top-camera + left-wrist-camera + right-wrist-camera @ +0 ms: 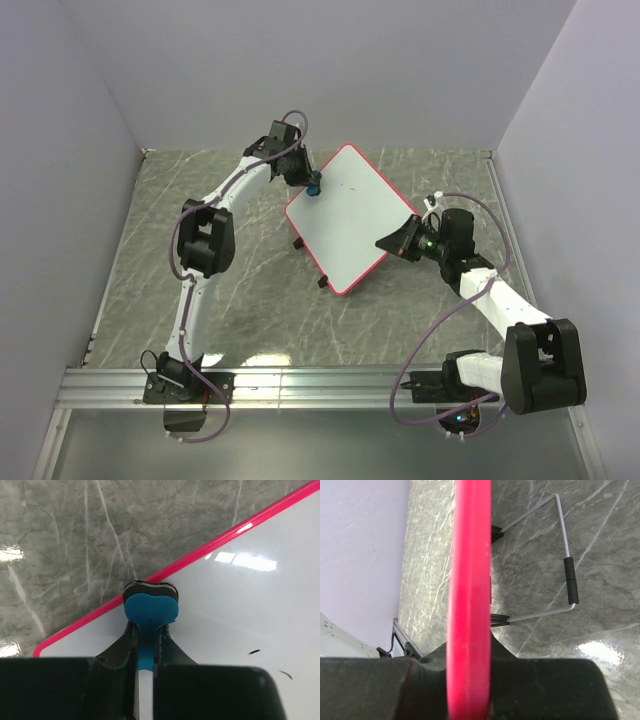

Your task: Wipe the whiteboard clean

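The whiteboard (350,215) lies tilted at the middle of the table, white with a pink rim. My left gripper (312,186) is shut on a small blue eraser (151,611), whose pad presses on the board right by its far left rim (210,547). Two small black marks (254,652) show on the white surface to the right of the eraser. My right gripper (388,243) is shut on the board's right edge; in the right wrist view the pink rim (469,605) runs straight up between the jaws.
Under the board, a grey wire stand (567,555) with a black sleeve and black feet shows over the marbled grey tabletop (200,180). Pale walls close in on three sides. A metal rail (300,385) runs along the near edge.
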Action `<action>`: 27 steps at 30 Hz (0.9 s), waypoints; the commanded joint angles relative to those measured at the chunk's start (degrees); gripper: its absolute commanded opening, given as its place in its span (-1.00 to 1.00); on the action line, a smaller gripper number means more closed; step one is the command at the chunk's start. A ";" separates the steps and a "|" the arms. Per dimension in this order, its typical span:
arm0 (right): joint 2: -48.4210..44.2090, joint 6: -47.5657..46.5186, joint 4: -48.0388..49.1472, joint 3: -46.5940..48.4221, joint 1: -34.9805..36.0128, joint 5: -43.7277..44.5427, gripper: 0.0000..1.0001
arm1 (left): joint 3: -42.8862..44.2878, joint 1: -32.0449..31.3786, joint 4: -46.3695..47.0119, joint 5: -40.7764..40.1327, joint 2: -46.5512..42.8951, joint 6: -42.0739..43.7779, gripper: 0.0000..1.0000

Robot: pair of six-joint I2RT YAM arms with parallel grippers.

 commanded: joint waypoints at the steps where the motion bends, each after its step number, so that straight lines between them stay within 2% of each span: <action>1: 2.95 -5.31 -9.31 -1.35 1.96 1.55 -1.00 | -3.42 -3.16 -0.47 -1.93 1.50 1.81 -1.00; 4: 3.39 -5.22 -9.05 -1.35 1.87 1.63 -1.00 | -6.07 -4.74 3.84 2.47 -1.06 4.70 -0.99; 8: 3.83 -4.96 -8.69 -1.70 1.87 1.37 -1.00 | 0.76 -9.22 3.16 7.31 -0.80 9.72 -0.99; 13: 3.22 -5.48 -10.09 -1.26 1.87 1.55 -1.00 | 1.31 -11.95 5.61 10.92 -1.68 9.11 -0.99; 20: 2.86 -5.66 -10.63 -1.26 2.05 1.20 -1.00 | 0.88 -12.39 8.51 17.94 -0.89 6.74 -0.99; 27: 2.25 -5.83 -11.15 -1.96 2.05 1.19 -1.00 | 0.87 -10.64 11.41 19.00 -0.28 4.11 -0.99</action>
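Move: Just ahead of the eraser's way, the two last pen marks lie about 8 cm to the left hand's right, 4 cm nearer the base and 5 cm higher, up the tilted whiteboard. The board's far corner is some 9 cm ahead and 9 cm right of the left hand. The right hand, gripping the board's edge, is about 18 cm back and 17 cm right. From that right hand, the marks lie roughly 14 cm ahead and 10 cm left. Sweeping the still-pinched eraser across the whiteboard, the left hand goes about 11 cm right, climbing some 7 cm with the slope and drawing back 5 or 6 cm, from the board's left edge over the pen marks towards its far right edge. The wrist turns roughly 20 degrees clockwise as the eraser stays on the surface; the right hand holds the board's edge still. ##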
